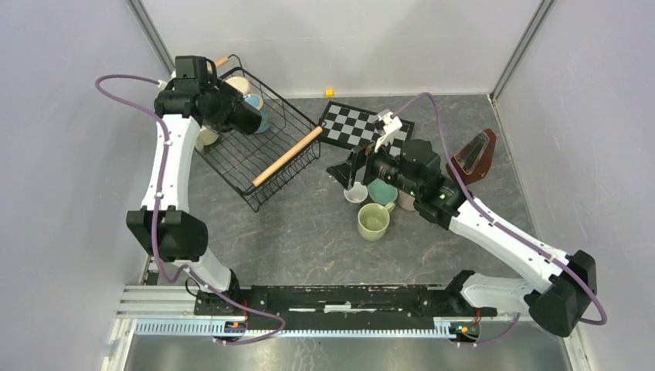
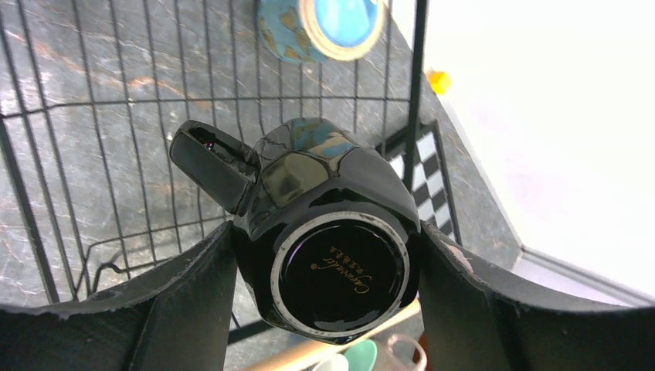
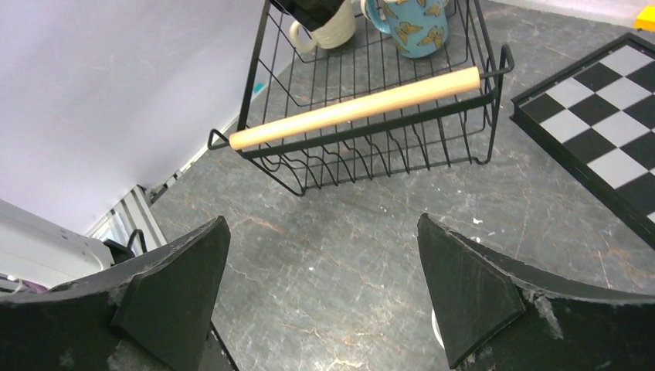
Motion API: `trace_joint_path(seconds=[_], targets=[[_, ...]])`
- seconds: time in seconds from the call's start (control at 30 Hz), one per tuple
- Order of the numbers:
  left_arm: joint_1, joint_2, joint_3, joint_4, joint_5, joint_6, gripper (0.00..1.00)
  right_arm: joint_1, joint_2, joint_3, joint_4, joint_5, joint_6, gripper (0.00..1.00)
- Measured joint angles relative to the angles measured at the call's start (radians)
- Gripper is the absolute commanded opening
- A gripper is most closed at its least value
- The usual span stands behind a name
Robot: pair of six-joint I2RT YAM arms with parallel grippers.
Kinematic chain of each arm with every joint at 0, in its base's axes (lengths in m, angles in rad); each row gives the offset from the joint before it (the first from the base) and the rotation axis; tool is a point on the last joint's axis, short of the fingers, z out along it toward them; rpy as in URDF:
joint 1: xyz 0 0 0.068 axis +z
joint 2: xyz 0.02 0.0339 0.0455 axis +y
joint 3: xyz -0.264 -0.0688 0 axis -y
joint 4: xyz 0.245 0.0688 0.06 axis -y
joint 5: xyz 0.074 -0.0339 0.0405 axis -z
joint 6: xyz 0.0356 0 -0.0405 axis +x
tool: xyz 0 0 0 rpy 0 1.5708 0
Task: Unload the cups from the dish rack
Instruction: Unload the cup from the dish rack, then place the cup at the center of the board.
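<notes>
My left gripper (image 1: 249, 120) (image 2: 324, 236) is shut on a black cup (image 2: 332, 232), its base toward the camera and its handle (image 2: 212, 158) to the left, held over the black wire dish rack (image 1: 266, 143). A blue butterfly cup (image 2: 320, 27) (image 3: 413, 27) and a cream cup (image 1: 238, 83) (image 3: 324, 31) sit in the rack. My right gripper (image 1: 351, 166) (image 3: 322, 224) is open and empty above the table. A white cup (image 1: 355, 193), a teal cup (image 1: 381, 191) and a light green cup (image 1: 373, 222) stand on the table beside and beneath it.
The rack's near wooden handle (image 1: 287, 156) (image 3: 355, 108) faces the table's middle. A checkered board (image 1: 363, 127) (image 3: 602, 154) lies behind the right gripper. A brown metronome (image 1: 475, 154) stands at the right. A small yellow block (image 1: 330, 93) sits by the back wall. Another cream cup (image 1: 205, 137) shows at the rack's left side.
</notes>
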Motion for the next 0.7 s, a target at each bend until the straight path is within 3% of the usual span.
trace_joint_path(seconds=[0.7], targets=[[-0.240,-0.179,-0.005,0.004,0.173,-0.026,0.02,-0.145,0.154,0.056,0.239,-0.253,0.101,0.98]])
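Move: The left hand holds the black cup above the rack; the open right gripper it is being taken towards lies about 29 cm to its right and 16 cm back, at nearly the same height. The rack's near wooden handle is 13 cm to the left hand's right, level with it fore and aft, and the blue cup 12 cm ahead, 4 cm right, both some 17 cm lower. From the right hand, the black cup is about 16 cm ahead and 28 cm left; the white cup stands 9 cm ahead, 2 cm right, 26 cm below. Keeping its grip on the sides of the black cup, the left hand swings it about 12 cm to the right over the rack towards the open right gripper, rising and drawing back some 7 cm each while the wrist turns about 20 degrees clockwise. The right hand comes to meet it, first rising and then easing forward about 4 cm, fingers still wide open and touching nothing, its left side rolling up a little. ##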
